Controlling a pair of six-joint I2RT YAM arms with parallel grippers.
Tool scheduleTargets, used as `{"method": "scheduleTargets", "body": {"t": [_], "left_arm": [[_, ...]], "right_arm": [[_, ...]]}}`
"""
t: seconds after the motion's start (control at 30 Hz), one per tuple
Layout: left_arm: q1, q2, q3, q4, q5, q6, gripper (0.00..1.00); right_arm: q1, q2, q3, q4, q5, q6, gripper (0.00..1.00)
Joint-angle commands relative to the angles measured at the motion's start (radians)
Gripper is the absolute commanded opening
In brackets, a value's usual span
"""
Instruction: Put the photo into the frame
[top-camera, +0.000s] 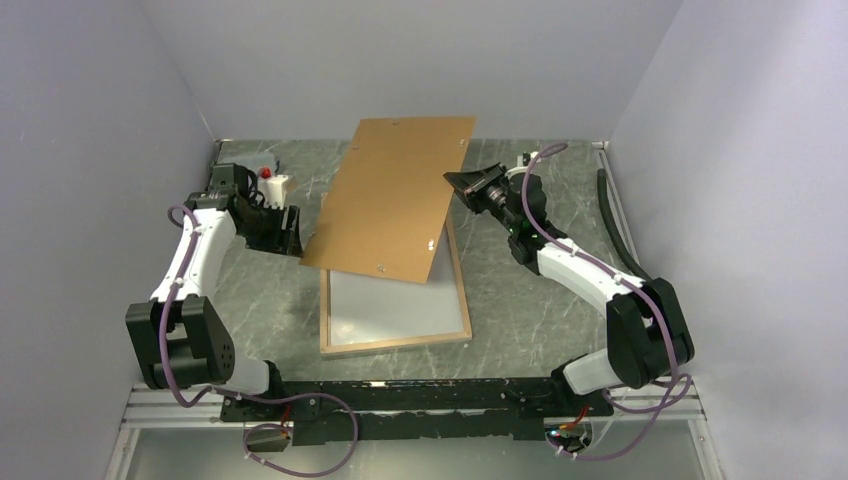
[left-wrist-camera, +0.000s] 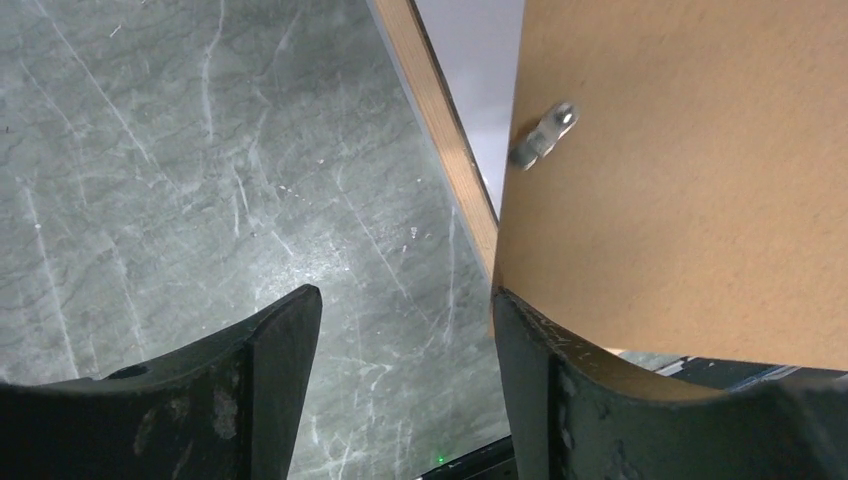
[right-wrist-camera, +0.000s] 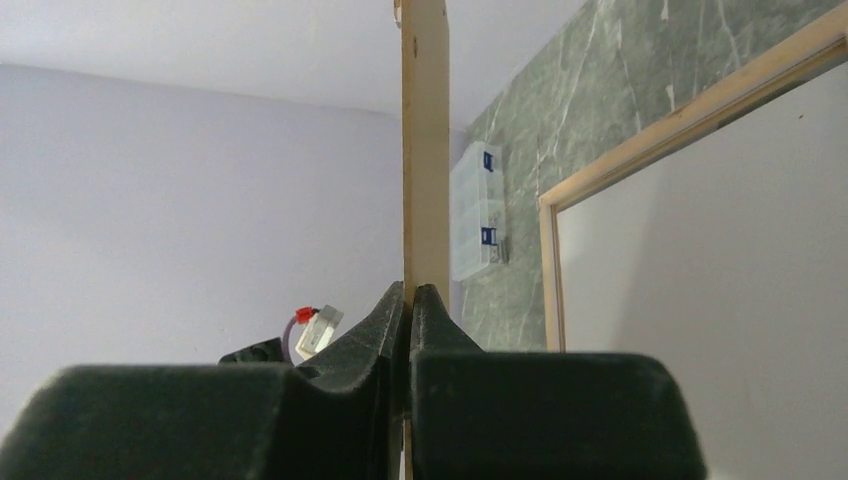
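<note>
The frame (top-camera: 396, 346) lies flat on the table, its light wood back up. Inside it shows a plain white surface (top-camera: 395, 305), seemingly the photo's white back; no picture side is visible. My right gripper (top-camera: 462, 185) is shut on the right edge of a brown backing board (top-camera: 395, 195), which hangs tilted over the frame's far half. The right wrist view shows the board (right-wrist-camera: 425, 150) edge-on between the pressed fingertips (right-wrist-camera: 410, 290). My left gripper (top-camera: 290, 235) is open and empty by the board's near left corner. That corner (left-wrist-camera: 680, 180) sits just past one finger (left-wrist-camera: 540, 360).
A small metal clip (left-wrist-camera: 545, 135) is fixed on the board near its corner. A clear plastic box (right-wrist-camera: 475, 210) stands on the green marble table (top-camera: 520, 300) beyond the frame. Grey walls close in the left, back and right sides.
</note>
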Motion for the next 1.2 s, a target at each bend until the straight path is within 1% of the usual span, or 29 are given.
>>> {"method": "scheduleTargets", "body": {"t": [0.0,0.13,0.27,0.37,0.47,0.53,0.67,0.8,0.87,0.93,1.03,1.1,1.17], "left_arm": [[0.010,-0.008,0.016,-0.007,-0.029,0.034,0.72],[0.024,0.011,0.024,0.005,-0.033,0.022,0.83],[0.024,0.041,0.036,0.017,-0.009,0.007,0.87],[0.024,0.068,0.042,0.028,0.003,0.001,0.91],[0.025,0.077,0.052,0.034,-0.002,0.000,0.92],[0.037,0.056,0.057,0.050,-0.014,-0.006,0.94],[0.126,-0.012,0.086,0.109,-0.002,-0.003,0.94],[0.160,-0.001,0.169,0.030,-0.001,0.052,0.94],[0.163,0.028,0.183,0.000,0.018,0.064,0.94],[0.165,0.058,0.181,-0.030,0.092,0.087,0.94],[0.156,0.081,0.133,0.006,0.151,0.039,0.94],[0.132,0.090,0.099,0.052,0.142,0.003,0.94],[0.105,0.100,0.069,0.098,0.114,-0.024,0.93]], "right_arm": [[-0.035,-0.070,0.009,0.139,-0.023,0.013,0.00],[-0.112,-0.108,0.004,0.071,-0.172,-0.003,0.00],[-0.191,-0.114,0.030,0.016,-0.390,-0.049,0.00],[-0.221,-0.088,0.063,-0.034,-0.558,-0.079,0.00],[-0.237,-0.078,0.036,0.017,-0.659,-0.066,0.00],[-0.239,-0.077,0.026,0.015,-0.688,-0.084,0.00],[-0.245,-0.076,0.023,-0.003,-0.720,-0.114,0.00],[-0.250,-0.065,0.033,-0.030,-0.730,-0.137,0.00],[-0.252,-0.045,0.031,-0.016,-0.746,-0.126,0.00],[-0.252,-0.029,0.031,-0.009,-0.756,-0.123,0.00],[-0.252,-0.021,0.048,-0.068,-0.745,-0.174,0.00],[-0.252,-0.017,0.063,-0.117,-0.735,-0.219,0.00],[-0.257,-0.016,0.062,-0.128,-0.727,-0.234,0.00]]}}
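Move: The right hand holds the backboard by its long right edge; the board's middle lies about 12 cm to its left, 2 cm back and 7 cm lower. The wooden frame's middle is roughly 9 cm back, 10 cm left and 25 cm below. From the left hand, the board's middle is some 8 cm ahead, 20 cm right and 5 cm up, its near-left corner close beside the fingers; the plastic box stands about 20 cm ahead and 11 cm left. First to the right by about 5 cm, then back about as far, the right hand swings the backboard over the frame, turning it some 25 degrees counter-clockwise with the pinch kept, and finally sinks a few centimetres. The left hand dips, opens wider and goes up, forward and left away from the board's corner, then comes partly down again. ##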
